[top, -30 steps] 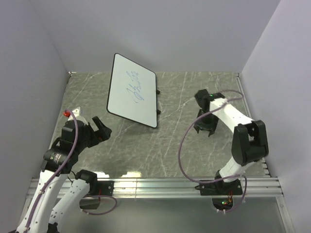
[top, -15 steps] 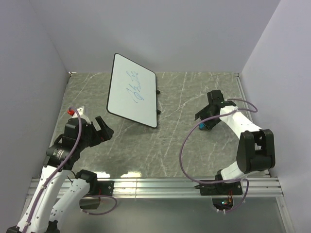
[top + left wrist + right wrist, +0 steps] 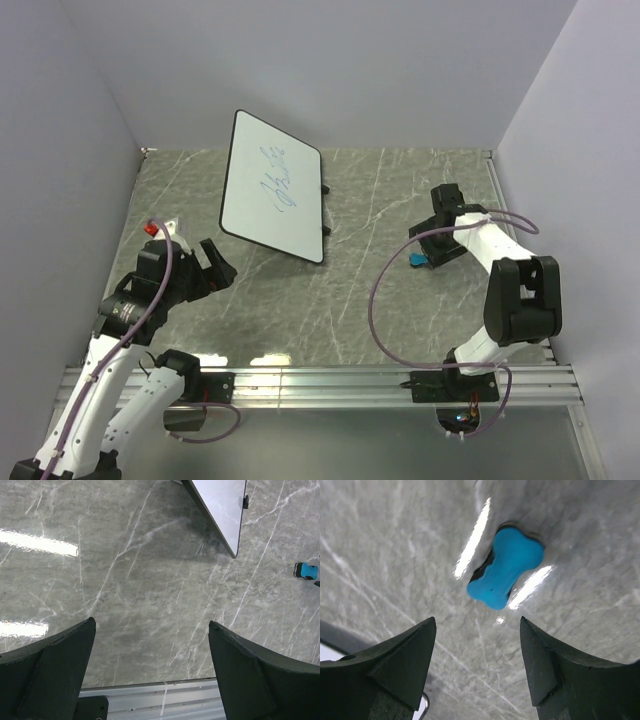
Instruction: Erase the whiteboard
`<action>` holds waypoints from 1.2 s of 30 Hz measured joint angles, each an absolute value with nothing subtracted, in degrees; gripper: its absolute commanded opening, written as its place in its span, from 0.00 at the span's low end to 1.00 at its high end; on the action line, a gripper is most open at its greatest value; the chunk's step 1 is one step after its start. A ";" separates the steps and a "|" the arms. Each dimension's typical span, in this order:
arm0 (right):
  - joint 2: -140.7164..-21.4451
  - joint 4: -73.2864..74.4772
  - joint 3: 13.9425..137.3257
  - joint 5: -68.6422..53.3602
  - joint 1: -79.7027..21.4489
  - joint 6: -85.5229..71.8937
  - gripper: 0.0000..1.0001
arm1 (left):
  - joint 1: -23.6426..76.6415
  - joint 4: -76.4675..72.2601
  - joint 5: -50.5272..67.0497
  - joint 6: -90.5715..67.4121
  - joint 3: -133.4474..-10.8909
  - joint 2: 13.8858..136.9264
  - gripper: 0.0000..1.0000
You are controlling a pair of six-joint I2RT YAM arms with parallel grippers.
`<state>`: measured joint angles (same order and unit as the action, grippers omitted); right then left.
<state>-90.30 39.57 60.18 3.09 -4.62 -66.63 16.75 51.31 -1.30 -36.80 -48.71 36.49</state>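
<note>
The whiteboard, white with a thin black frame and blue scribbles, stands tilted at the back left of the marble table; its near corner shows in the left wrist view. A small blue eraser lies on the table at right, and also shows in the left wrist view and the right wrist view. My right gripper is open and empty, hovering just above the eraser. My left gripper is open and empty at the near left, well short of the board.
Grey walls close in the table on the left, back and right. A metal rail runs along the near edge and shows in the left wrist view. The board's small black feet stick out on its right side.
My right gripper has turned and dropped slightly over the eraser, which now lies partly uncovered. My left arm has barely moved.
</note>
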 measured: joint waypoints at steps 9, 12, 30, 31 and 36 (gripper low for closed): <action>-94.54 39.24 60.18 3.64 -0.91 -66.63 0.68 | 16.75 51.33 -1.34 -36.82 -48.71 36.71 0.99; -97.25 38.59 60.18 3.36 -0.71 -66.63 0.64 | 16.75 51.33 -1.39 -36.84 -48.71 36.82 0.99; -102.78 38.59 64.69 0.16 -0.73 -62.28 0.00 | 16.75 51.18 -2.92 -37.01 -48.71 38.79 0.99; -102.78 38.61 65.01 -0.69 -0.75 -61.63 0.00 | 16.75 51.00 -2.83 -36.80 -48.84 39.62 1.00; -102.78 38.28 68.60 -8.47 -1.19 -57.21 0.00 | 16.69 50.39 -2.85 -32.88 -57.32 48.34 1.00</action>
<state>-102.78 38.28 68.60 -8.47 -1.19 -57.21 16.69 50.39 -2.85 -32.88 -57.32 48.34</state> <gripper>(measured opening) 0.382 0.995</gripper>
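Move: The blue eraser lies on the table just below the open right fingers, roughly 5 cm down, 2 cm to the right and about 1 cm farther out. The whiteboard, raised and tilted, has its middle about 35 cm to the right hand's left, some 13 cm farther out and around 5 cm higher. From the left hand, the eraser is some 48 cm to the right, about 14 cm ahead and 18 cm below. Right fingers pinch the eraser: the hand sinks about 5 cm, easing 2 cm to its right, and closes around it. It then lifts some 3 cm while swinging forward and left towards the whiteboard with the grip kept, turning slightly counter-clockwise. Only at the very end does the open left hand start forward about 3 cm and up towards the board. ##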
